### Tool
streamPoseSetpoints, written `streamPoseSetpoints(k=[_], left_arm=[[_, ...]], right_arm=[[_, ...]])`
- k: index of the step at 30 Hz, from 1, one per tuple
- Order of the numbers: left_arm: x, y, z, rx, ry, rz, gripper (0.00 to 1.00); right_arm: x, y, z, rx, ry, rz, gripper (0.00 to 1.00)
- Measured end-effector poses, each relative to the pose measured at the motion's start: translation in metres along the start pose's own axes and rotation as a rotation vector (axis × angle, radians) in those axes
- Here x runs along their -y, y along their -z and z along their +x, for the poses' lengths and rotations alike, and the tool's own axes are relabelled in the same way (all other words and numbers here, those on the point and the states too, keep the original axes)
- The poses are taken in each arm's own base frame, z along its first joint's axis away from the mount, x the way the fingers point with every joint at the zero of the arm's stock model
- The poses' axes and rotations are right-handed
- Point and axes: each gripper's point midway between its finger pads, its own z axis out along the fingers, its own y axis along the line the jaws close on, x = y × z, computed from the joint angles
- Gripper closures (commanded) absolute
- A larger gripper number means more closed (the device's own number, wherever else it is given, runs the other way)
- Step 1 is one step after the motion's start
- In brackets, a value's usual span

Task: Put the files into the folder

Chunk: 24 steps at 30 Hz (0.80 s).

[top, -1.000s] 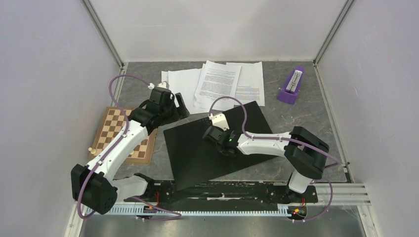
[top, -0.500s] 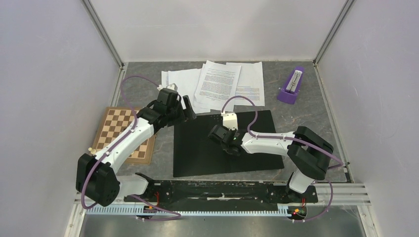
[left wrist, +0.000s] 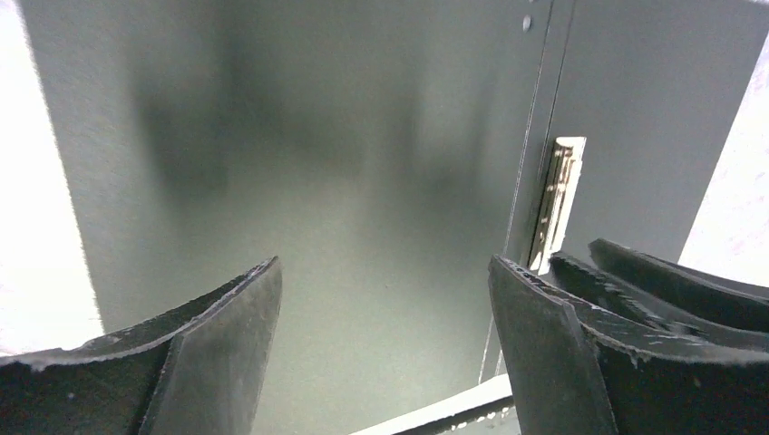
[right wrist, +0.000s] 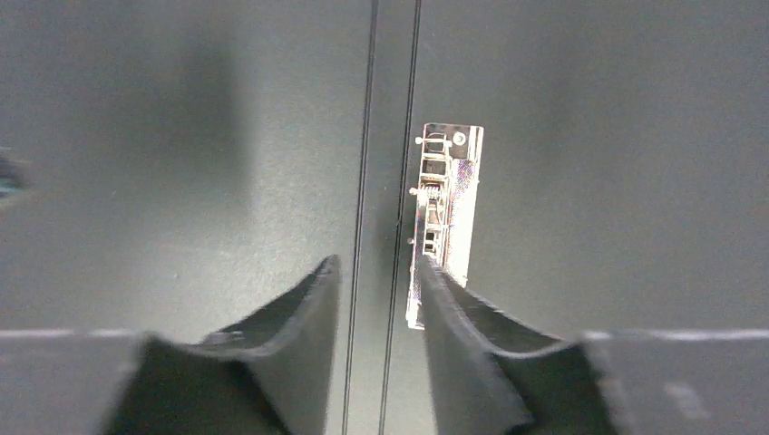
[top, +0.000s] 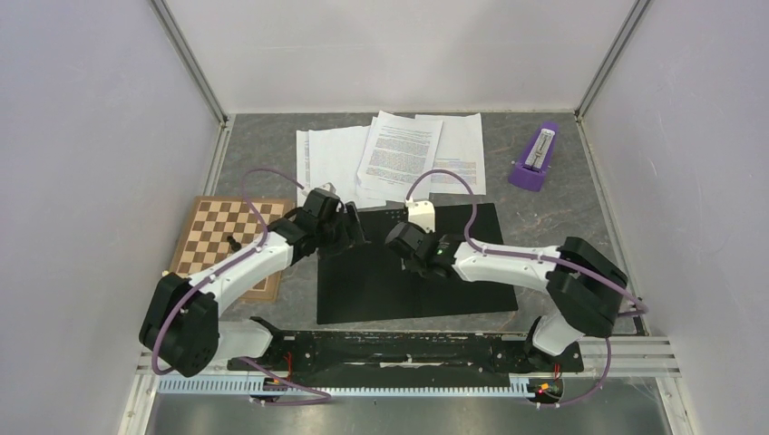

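The folder [top: 381, 290] lies open and flat in the middle of the table, black inside up, with its metal spine clip [right wrist: 444, 217] showing. The files [top: 403, 149] are a loose spread of white printed sheets behind the folder's far edge. My left gripper [top: 349, 227] hangs open over the folder's far left part, nothing between its fingers [left wrist: 385, 299]. My right gripper [top: 417, 258] is over the spine, its jaws a small way apart and empty [right wrist: 376, 281], with the clip just ahead of the right fingertip. The clip [left wrist: 555, 199] also shows in the left wrist view.
A checkered chessboard [top: 222, 245] lies left of the folder, partly under my left arm, with a small white piece [top: 167, 273] at its near left edge. A purple metronome-like object [top: 535, 159] stands at the back right. Grey walls close in on three sides.
The folder went from skewed to lying square and flat. The right jaws have parted from shut. My left gripper moved right and nearer, onto the folder's left part.
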Motion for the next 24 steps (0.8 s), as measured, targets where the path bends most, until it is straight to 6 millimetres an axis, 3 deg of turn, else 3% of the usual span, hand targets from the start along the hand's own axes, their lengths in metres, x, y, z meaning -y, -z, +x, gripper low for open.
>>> streamPoseSetpoints(k=[5,10,17,24], left_arm=[[0.002,-0.008,0.024,-0.024,0.01,-0.009,0.1],[-0.016,-0.016,0.041,-0.016,0.046,-0.077,0.1],[-0.04,-0.021,0.047,0.011,0.086,-0.159,0.1],[-0.045,-0.023,0.042,0.052,0.112,-0.189,0.1]], right_arm=[[-0.002,0.022,-0.014,0.04,-0.007,-0.083,0.73],[0.004,0.022,0.01,-0.012,0.043,-0.123,0.77],[0.007,0.019,0.024,-0.053,0.083,-0.131,0.82],[0.012,0.014,0.033,-0.072,0.1,-0.114,0.84]])
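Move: The left half of the open folder has its middle about 6 cm below the left gripper, some 2 cm to its left and 1 cm back; the metal clip by the spine is about 12 cm to this gripper's right and 1 cm ahead, also about 6 cm below. The files lie some 30 cm ahead of the left gripper and 5 cm right. From the right gripper the clip's middle is about 4 cm ahead, 2 cm right and 2 cm below. Lower the left gripper about 5 cm onto the folder's left half, fingers wide open, drawing back some 3 cm on the way, veering briefly right and then left, and turning counter-clockwise. Lift the right gripper a little off the clip area, then bring it back and down about 3 cm nearer the base, to the clip's near end, slightly right, while its half-open fingers close almost shut. ##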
